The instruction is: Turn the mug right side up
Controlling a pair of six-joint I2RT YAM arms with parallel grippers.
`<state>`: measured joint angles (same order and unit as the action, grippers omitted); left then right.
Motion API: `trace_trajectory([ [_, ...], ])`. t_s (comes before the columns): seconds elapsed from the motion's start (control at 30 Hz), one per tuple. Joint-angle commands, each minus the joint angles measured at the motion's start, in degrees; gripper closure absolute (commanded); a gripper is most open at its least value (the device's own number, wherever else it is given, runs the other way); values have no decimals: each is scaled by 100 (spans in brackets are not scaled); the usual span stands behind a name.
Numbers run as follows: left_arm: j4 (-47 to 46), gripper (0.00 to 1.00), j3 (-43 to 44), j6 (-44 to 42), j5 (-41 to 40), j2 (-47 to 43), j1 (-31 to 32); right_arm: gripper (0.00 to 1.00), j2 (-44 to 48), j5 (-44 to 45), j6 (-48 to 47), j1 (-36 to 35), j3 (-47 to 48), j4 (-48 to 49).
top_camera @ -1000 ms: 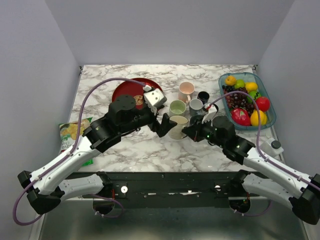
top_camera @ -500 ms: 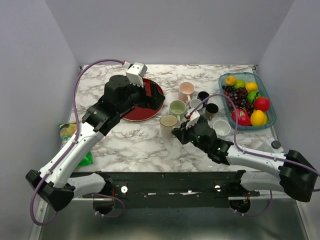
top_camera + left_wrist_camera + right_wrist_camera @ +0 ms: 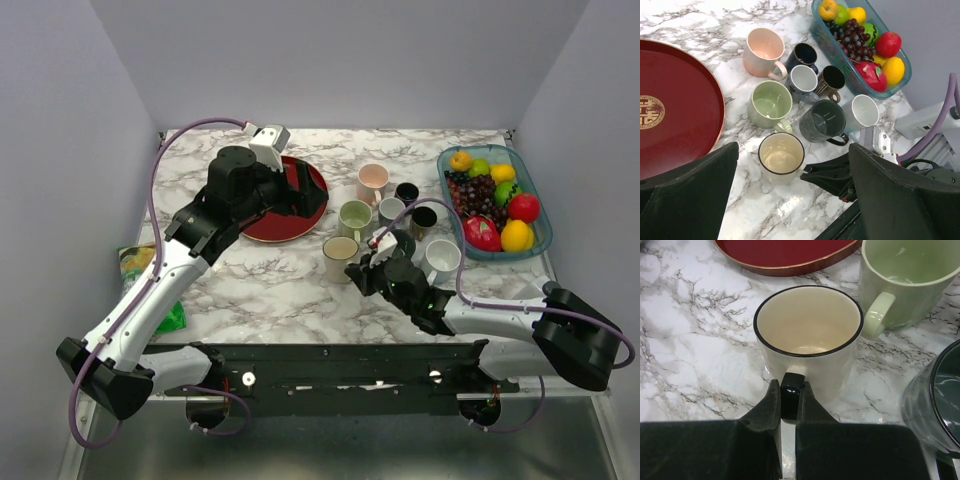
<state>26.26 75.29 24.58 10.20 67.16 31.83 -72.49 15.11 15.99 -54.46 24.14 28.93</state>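
The mug is cream with a black rim and a black handle. It stands upright on the marble table, mouth up, and looks empty in the right wrist view. My right gripper is shut on its black handle from the near side, low over the table. My left gripper hangs open above the red plate, apart from the mug. In its wrist view the mug sits far below, between the wide-spread fingers.
A red plate lies at the back left. Close behind and right of the cream mug stand several other upright mugs, the nearest a light green one and a dark green one. A fruit tray is far right, a snack bag left.
My left arm has moved toward the back of the table, over the red plate. My right arm has dropped lower, drawing the mug slightly left and near, where it stands upright.
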Motion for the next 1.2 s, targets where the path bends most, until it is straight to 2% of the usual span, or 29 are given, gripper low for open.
trace_trajectory([
  [0.0, -7, 1, -119, -50, 202, -18, -28, 91, -274, 352, 141, -126, -216, 289],
  [0.17, 107, 1, -119, -243, 114, -80, -28, 63, -284, 563, 475, -197, -331, -168],
  [0.43, 222, 1, -198, -418, -79, -203, -28, 41, -20, 659, 1063, -206, -322, -1072],
  [0.53, 327, 1, -190, -480, -298, -255, -28, 29, 436, 651, 1213, -206, -252, -1510],
  [0.6, 493, 1, -172, -524, -465, -317, -28, 12, 901, 703, 1327, -206, 19, -1933],
  [0.63, 572, 1, -137, -524, -683, -326, -28, 1, 1051, 703, 1371, -206, 142, -2439],
  [0.7, 844, 1, -119, -463, -931, -413, -28, 0, 1454, 721, 1407, -206, 606, -2926],
  [0.73, 924, 1, -154, -419, -1271, -457, -28, 0, 1553, 791, 1511, -206, 818, -3615],
  [0.8, 1117, 1, -233, -331, -1493, -580, -28, 0, 1859, 905, 1609, -197, 1335, -4173],
  [0.93, 1416, 1, -400, -340, -1608, -774, -28, 0, 2316, 1388, 1994, -188, 2101, -5587],
  [1.17, 2093, 1, -252, -384, -1872, -976, -28, 0, 2897, 2398, 2699, -188, 3157, -7111],
])
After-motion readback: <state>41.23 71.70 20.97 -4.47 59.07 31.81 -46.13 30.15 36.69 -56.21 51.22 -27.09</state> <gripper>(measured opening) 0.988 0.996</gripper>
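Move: The right fingers hold the cream mug's handle, the mug's middle being about 4 cm ahead and 5 cm to their left, at nearly the same height. The green mug stands some 14 cm ahead and 1 cm left of that hand, and the dark mug 5 cm ahead and 9 cm right. From the left hand, the cream mug is about level, 7 cm right and 24 cm below. Right hand opens off the mug's handle, sinks 5 cm, rises about 20, going right; left hand shifts left. ##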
